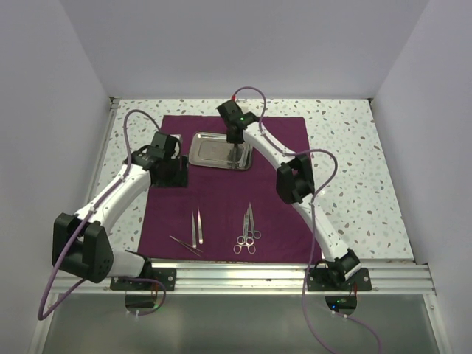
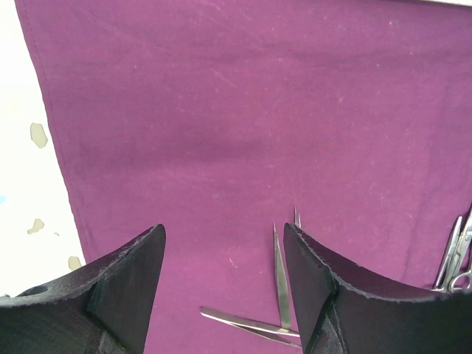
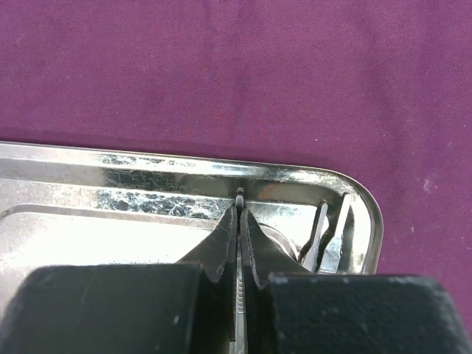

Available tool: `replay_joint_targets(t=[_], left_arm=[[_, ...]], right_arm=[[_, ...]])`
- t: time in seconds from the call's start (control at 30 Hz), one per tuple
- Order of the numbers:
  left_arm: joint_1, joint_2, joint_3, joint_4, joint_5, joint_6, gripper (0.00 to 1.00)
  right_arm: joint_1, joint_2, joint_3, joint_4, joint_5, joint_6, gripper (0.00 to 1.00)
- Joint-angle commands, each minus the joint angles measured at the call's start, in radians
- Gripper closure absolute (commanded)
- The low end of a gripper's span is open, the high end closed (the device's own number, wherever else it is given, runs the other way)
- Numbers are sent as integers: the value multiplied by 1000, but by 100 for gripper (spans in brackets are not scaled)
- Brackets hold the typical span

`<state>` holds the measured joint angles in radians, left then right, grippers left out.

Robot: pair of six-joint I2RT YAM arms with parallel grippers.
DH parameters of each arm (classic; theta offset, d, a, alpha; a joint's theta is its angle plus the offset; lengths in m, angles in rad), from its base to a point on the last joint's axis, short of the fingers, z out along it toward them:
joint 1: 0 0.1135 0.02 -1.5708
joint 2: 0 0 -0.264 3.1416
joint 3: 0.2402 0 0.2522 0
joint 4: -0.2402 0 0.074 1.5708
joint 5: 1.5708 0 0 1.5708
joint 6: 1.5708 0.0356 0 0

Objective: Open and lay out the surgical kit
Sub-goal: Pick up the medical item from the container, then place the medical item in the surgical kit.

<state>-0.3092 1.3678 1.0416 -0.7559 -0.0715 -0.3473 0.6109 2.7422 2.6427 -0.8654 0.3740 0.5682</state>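
Observation:
The surgical kit's dark purple cloth [image 1: 295, 214] lies spread flat on the table. A shiny steel tray [image 1: 210, 151] sits at its far middle. My right gripper [image 1: 235, 153] reaches down into the tray's right end. In the right wrist view this gripper [image 3: 240, 210] is shut on a slim steel instrument [image 3: 240, 295], whose tip pokes out by the tray rim [image 3: 184, 164]. Another steel piece [image 3: 324, 236] lies in the tray's right corner. My left gripper [image 1: 171, 173] hovers over the cloth left of the tray; its jaws [image 2: 223, 228] are open with nothing between them.
On the near part of the cloth lie two tweezers side by side [image 1: 196, 228], a third pair slanted [image 1: 184, 245], and scissors and forceps [image 1: 248, 230]. The tweezers [image 2: 281, 280] also show below the left gripper. Speckled tabletop [image 1: 354, 162] surrounds the cloth, with walls on three sides.

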Motion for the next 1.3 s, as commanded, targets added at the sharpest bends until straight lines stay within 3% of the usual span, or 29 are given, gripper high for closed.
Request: replay_joint_targets(t=[0.0,0.27,0.47,0.67,1.0,1.17,1.27], left_arm=[[12,-50,-12,41,32,21,31],[12,-67,9,32,33,21,32],[12,-82,37,17,21,14,32],[12,-96,43,7,19,4,32],[12,-95,60,9,9,-27,32],[12,-79,83,21,4,-45,12],[12,-58,107,18,-8,-47,7]], right_arm=[[20,25,-44,-121,-37,15,100],[10,-255,-153,-61,39,-1,100],[-17,-524,-516,54,54,-14,100],[-22,-706,-729,80,69,-34,100],[-22,-1162,-1559,310,0,54,100],[7,-1283,-1765,413,-61,87,100],[15,-1294,-1810,460,-78,93,100]])
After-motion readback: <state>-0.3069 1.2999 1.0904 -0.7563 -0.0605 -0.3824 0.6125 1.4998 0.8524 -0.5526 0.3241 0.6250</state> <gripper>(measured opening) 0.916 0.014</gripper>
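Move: The right hand already pinches the medical item in the tray; the bare cloth it goes to is about 28 cm back, 18 cm right and 3 cm below. The tray's middle is some 3 cm back and 5 cm left of the hand, the nearer-placed scissors roughly 34 cm back, 5 cm right. From the left hand, that bare cloth lies about 13 cm back, 36 cm right. Right hand arcs the pinched medical item up, then down to cloth 28 cm back, 18 right; left rises, opening. ##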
